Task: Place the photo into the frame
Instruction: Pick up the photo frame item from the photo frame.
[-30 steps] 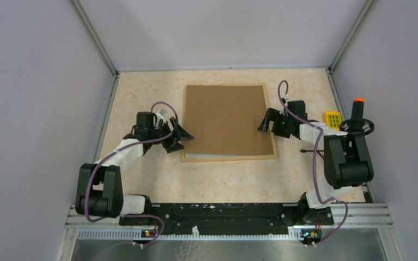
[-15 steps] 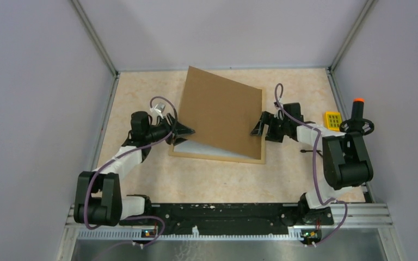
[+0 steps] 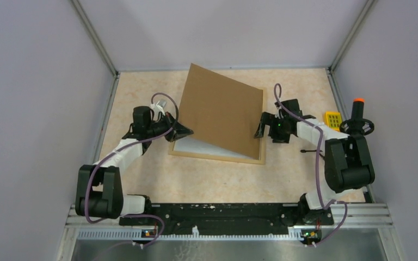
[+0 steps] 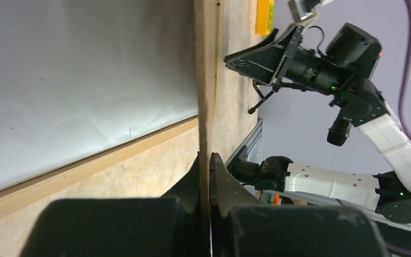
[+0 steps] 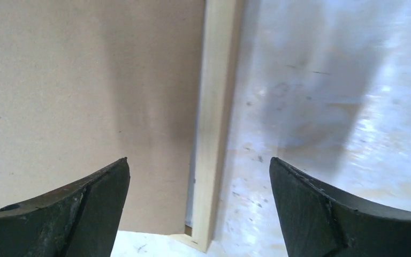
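The frame (image 3: 212,157), thin light wood, lies flat mid-table with a white sheet (image 3: 201,147) inside it. A brown backing board (image 3: 220,111) slants over it, left side raised, right side down near the frame's right rail. My left gripper (image 3: 184,130) is shut on the board's left edge; in the left wrist view the board (image 4: 205,80) runs between the pressed fingers of that gripper (image 4: 210,160), above the frame's rail (image 4: 85,171). My right gripper (image 3: 261,126) stands open beside the right rail (image 5: 214,134), holding nothing. The photo is not in view.
A small yellow block (image 3: 333,118) and a black handle with an orange tip (image 3: 357,117) stand at the table's right edge, behind the right arm. Grey walls close in the beige table (image 3: 141,92) on three sides.
My left gripper closed on the board's left edge and tipped that side up. The frame slid slightly left. My right gripper opened a little wider and stayed at the right rail.
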Motion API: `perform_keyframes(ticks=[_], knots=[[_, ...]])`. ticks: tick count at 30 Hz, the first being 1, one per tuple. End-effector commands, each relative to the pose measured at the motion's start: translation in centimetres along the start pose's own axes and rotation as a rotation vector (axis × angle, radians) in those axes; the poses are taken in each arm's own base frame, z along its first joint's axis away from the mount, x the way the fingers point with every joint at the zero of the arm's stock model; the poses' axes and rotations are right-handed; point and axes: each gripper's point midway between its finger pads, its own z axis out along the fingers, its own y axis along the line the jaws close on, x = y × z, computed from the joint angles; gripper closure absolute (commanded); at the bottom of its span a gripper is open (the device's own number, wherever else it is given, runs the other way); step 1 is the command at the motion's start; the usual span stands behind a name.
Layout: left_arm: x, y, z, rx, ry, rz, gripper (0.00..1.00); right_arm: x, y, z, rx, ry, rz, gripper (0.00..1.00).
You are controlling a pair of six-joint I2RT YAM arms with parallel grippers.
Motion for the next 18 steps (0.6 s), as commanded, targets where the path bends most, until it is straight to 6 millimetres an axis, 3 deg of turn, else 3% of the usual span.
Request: perform_keyframes(ticks=[1,7,14,18], knots=[[-1.9,-2.0,-0.4,0.072,-0.031,0.111,1.0,-3.7,-0.7,-4.6,0.177,-0.104,-0.078,0.01],[-4.0,-4.3,-3.3,0.168,-0.079,0.119,1.0,-6.5,4.2,-8.2,0.02,-0.203,-0.024,0.01],[-5.1,-7.8,-6.3,0.313,-0.099,0.101,1.0,-7.5,10.5,-9.0,-0.299,-0.195,0.139,0.01],[-4.8,-9.5,-7.2,0.382,-0.107,0.091,1.0,-8.4,12.5,-9.5,-0.416,-0.213,0.212,0.01]])
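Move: The left gripper already holds the brown backing board near its near-left corner; the open frame it is leaving has its middle about 9 cm ahead, 9 cm right and 15 cm below. The board's still-low right edge has its middle some 5 cm ahead of the right hand, 3 cm left and 3 cm below. The frame's right rail runs about 1 cm left of the right hand, its middle 5 cm ahead and 4 cm down. Raise the right gripper briskly, about 13 cm, with fingers wide open, easing it forward and swinging it slightly right, then left over the board's right edge as it tilts. Keep the left fingers shut on the board; dip them a touch, then draw them left and up some 5 cm each, slightly forward, rolling the hand's left side down. ##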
